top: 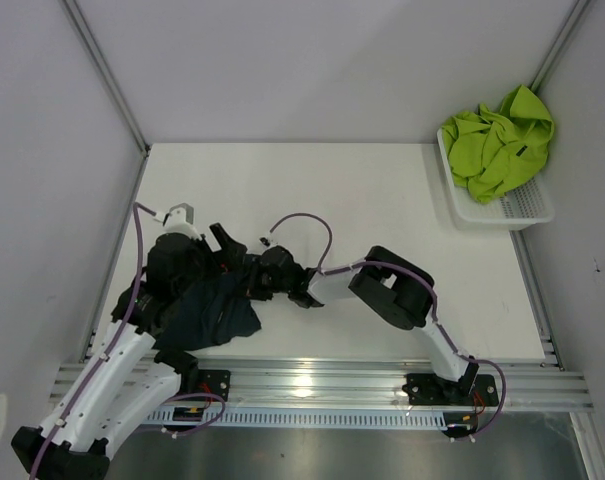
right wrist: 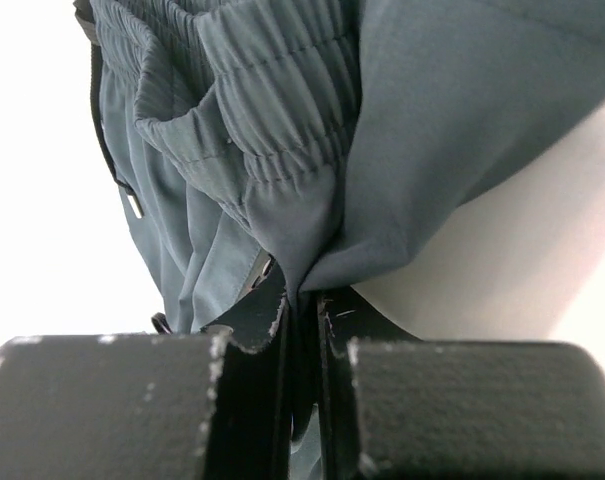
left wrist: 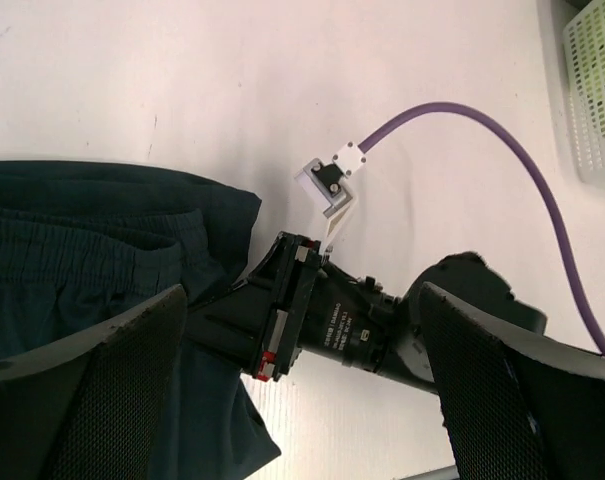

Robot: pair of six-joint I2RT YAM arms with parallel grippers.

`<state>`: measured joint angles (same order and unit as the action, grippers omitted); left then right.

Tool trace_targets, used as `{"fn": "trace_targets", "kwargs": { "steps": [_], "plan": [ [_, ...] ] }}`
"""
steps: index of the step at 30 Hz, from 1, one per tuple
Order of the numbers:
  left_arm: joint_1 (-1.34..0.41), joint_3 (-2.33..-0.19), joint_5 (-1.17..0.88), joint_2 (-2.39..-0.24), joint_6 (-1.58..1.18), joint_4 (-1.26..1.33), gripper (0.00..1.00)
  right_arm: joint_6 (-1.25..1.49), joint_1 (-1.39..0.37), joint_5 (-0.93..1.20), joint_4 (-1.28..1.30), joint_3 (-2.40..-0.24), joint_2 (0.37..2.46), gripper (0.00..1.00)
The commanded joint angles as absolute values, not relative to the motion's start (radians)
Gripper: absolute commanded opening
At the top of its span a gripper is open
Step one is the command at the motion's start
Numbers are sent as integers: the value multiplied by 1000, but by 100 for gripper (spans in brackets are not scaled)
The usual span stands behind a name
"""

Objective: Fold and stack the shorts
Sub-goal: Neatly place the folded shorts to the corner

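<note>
The dark navy shorts (top: 220, 312) lie bunched at the near left of the table, partly under the left arm. My right gripper (top: 254, 284) is shut on a fold of them near the elastic waistband (right wrist: 282, 130). The cloth is pinched between its pads (right wrist: 304, 330). My left gripper (top: 232, 258) hovers just above and behind it, wide open and empty (left wrist: 302, 400), its fingers (left wrist: 102, 390) straddling the right arm's wrist. The navy shorts (left wrist: 82, 250) show at the left of that view. The lime green shorts (top: 497, 145) sit crumpled in the basket at the far right.
A white mesh basket (top: 517, 210) stands against the right wall at the back; its corner (left wrist: 594, 90) shows in the left wrist view. A purple cable (top: 302, 220) loops over the right arm's wrist. Grey walls close in the table on three sides.
</note>
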<state>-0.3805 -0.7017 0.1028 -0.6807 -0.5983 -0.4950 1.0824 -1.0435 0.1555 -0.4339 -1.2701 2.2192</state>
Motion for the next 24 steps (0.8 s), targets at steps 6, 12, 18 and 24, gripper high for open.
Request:
{"fn": "trace_targets", "kwargs": {
  "steps": [6, 12, 18, 24],
  "plan": [
    [-371, -773, 143, -663, -540, -543, 99, 1210, -1140, -98, -468, -1255, 2281, 0],
    [-368, -782, 140, -658, -526, -557, 99, 1230, -1161, -193, -521, -1230, 2269, 0],
    [-370, -795, 137, -660, -502, -564, 99, 1168, -1140, -207, -500, -1171, 2183, 68],
    [-370, -819, 124, -672, -469, -569, 99, 1056, -1091, -247, -414, -1029, 1936, 81]
  ]
}}
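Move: The right gripper is already shut low on the right edge of the folded shorts. The shorts' middle lies about 16 cm to its left and 6 cm back, just below finger height. The table's near-left corner is roughly 44 cm left and 19 cm back. From the raised, open left gripper, the shorts' middle is about 8 cm left, 6 cm back and some 19 cm down. Keep the right gripper's pinch and drag the edge of the shorts about 2.5 cm farther left along the table and slightly back, turning the wrist some 10 degrees clockwise. Then open wide to let go of the cloth, rise about 3 cm and pull away to the right by 5 cm. Let the left gripper hover open, easing up a little. ##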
